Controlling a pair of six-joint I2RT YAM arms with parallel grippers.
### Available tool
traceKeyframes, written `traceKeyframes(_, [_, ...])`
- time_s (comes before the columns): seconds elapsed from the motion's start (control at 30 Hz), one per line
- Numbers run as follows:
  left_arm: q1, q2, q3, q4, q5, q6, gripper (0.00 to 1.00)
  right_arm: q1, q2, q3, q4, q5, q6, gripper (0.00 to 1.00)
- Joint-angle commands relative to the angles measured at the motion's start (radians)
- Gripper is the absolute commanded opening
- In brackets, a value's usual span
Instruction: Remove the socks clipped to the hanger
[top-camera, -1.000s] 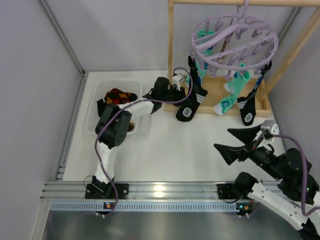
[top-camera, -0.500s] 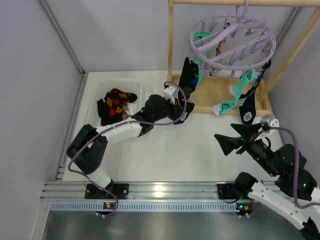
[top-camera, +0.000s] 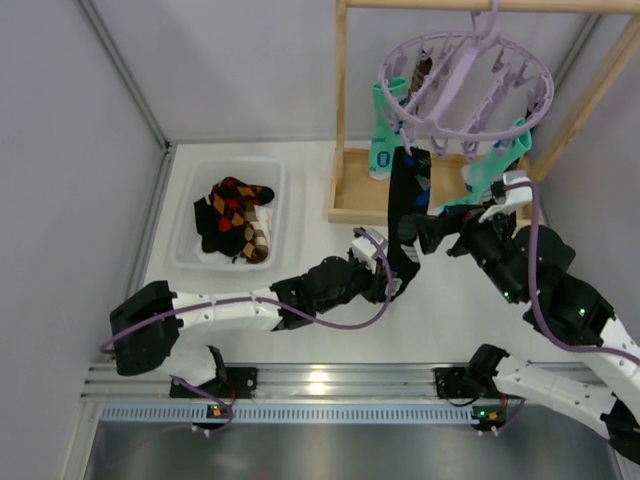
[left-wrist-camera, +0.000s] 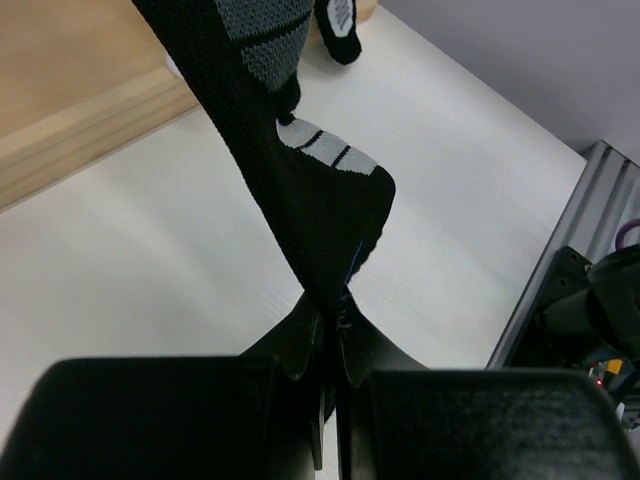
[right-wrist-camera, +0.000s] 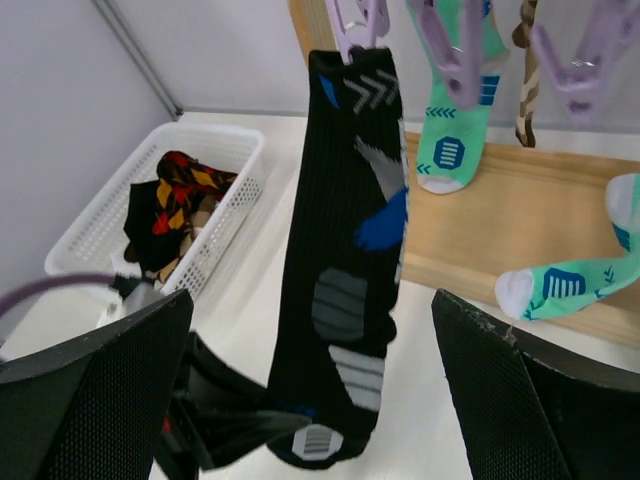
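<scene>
The pale-purple round hanger (top-camera: 545, 85) hangs from the wooden rack; its clips (right-wrist-camera: 360, 20) show in the right wrist view. A black sock with blue and grey patches (top-camera: 405, 200) hangs from one clip, pulled taut. My left gripper (top-camera: 392, 282) is shut on its toe end (left-wrist-camera: 330, 230), low over the table; it also shows in the right wrist view (right-wrist-camera: 250, 430). My right gripper (top-camera: 432, 232) is open, and the black sock (right-wrist-camera: 345, 280) hangs just ahead between its spread fingers. Two mint-green socks (top-camera: 382, 130) (top-camera: 490, 170) stay clipped.
A white basket (top-camera: 185, 220) at the left holds black and orange argyle socks (top-camera: 235, 210). The wooden rack's base (top-camera: 360, 195) and posts stand at the back right. Grey walls close the left and back. A metal rail runs along the near edge.
My left gripper took the black sock's toe and pulled it toward the near side; the hanger swung and turned. My right arm rose and moved toward the rack, up to the sock.
</scene>
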Motion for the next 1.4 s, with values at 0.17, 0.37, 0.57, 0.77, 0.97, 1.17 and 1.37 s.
traceKeyframes(0.17, [-0.110, 0.056, 0.075, 0.059, -0.038, 0.012, 0.00, -0.014, 0.248, 0.287, 0.001, 0.084, -0.150, 0.99])
traceKeyframes(0.37, [-0.110, 0.030, 0.020, 0.057, -0.153, -0.036, 0.00, -0.147, 0.355, 0.416, -0.072, -0.045, -0.175, 0.86])
traceKeyframes(0.57, [-0.108, -0.019, -0.031, 0.057, -0.159, -0.047, 0.00, -0.361, 0.427, 0.422, -0.049, -0.276, -0.200, 0.77])
traceKeyframes(0.77, [-0.108, -0.034, -0.043, 0.057, -0.150, -0.048, 0.00, -0.457, 0.472, 0.413, 0.006, -0.388, -0.200, 0.69])
traceKeyframes(0.97, [-0.108, -0.034, -0.042, 0.057, -0.141, -0.048, 0.00, -0.485, 0.510, 0.384, 0.076, -0.492, -0.169, 0.62])
traceKeyframes(1.17, [-0.108, -0.039, -0.040, 0.057, -0.135, -0.045, 0.00, -0.483, 0.539, 0.378, 0.126, -0.512, -0.141, 0.59])
traceKeyframes(1.37, [-0.108, -0.043, -0.043, 0.057, -0.121, -0.045, 0.00, -0.483, 0.545, 0.350, 0.175, -0.498, -0.120, 0.51])
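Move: The hanger clip gripping the black sock's cuff is about 14 cm ahead of the open right hand, 4 cm to its left and 3 cm above. One teal sock hangs some 22 cm ahead, 7 cm left and 8 cm lower; another is about 12 cm ahead, 8 cm right and 6 cm lower. From the left hand, already holding the sock's toe, that clip is about 18 cm ahead, 2 cm right and 20 cm up. Left fingers keep their pinch on the black sock's toe, holding it stretched: that hand eases back and right, returns left, then stays put about 2.5 cm farther back. The right hand reaches forward some 14 cm to the clip, climbing about 6 cm before sinking most of that, rolling left side down, and narrows its wide-open fingers to about half around the clip, one finger coming against it. ##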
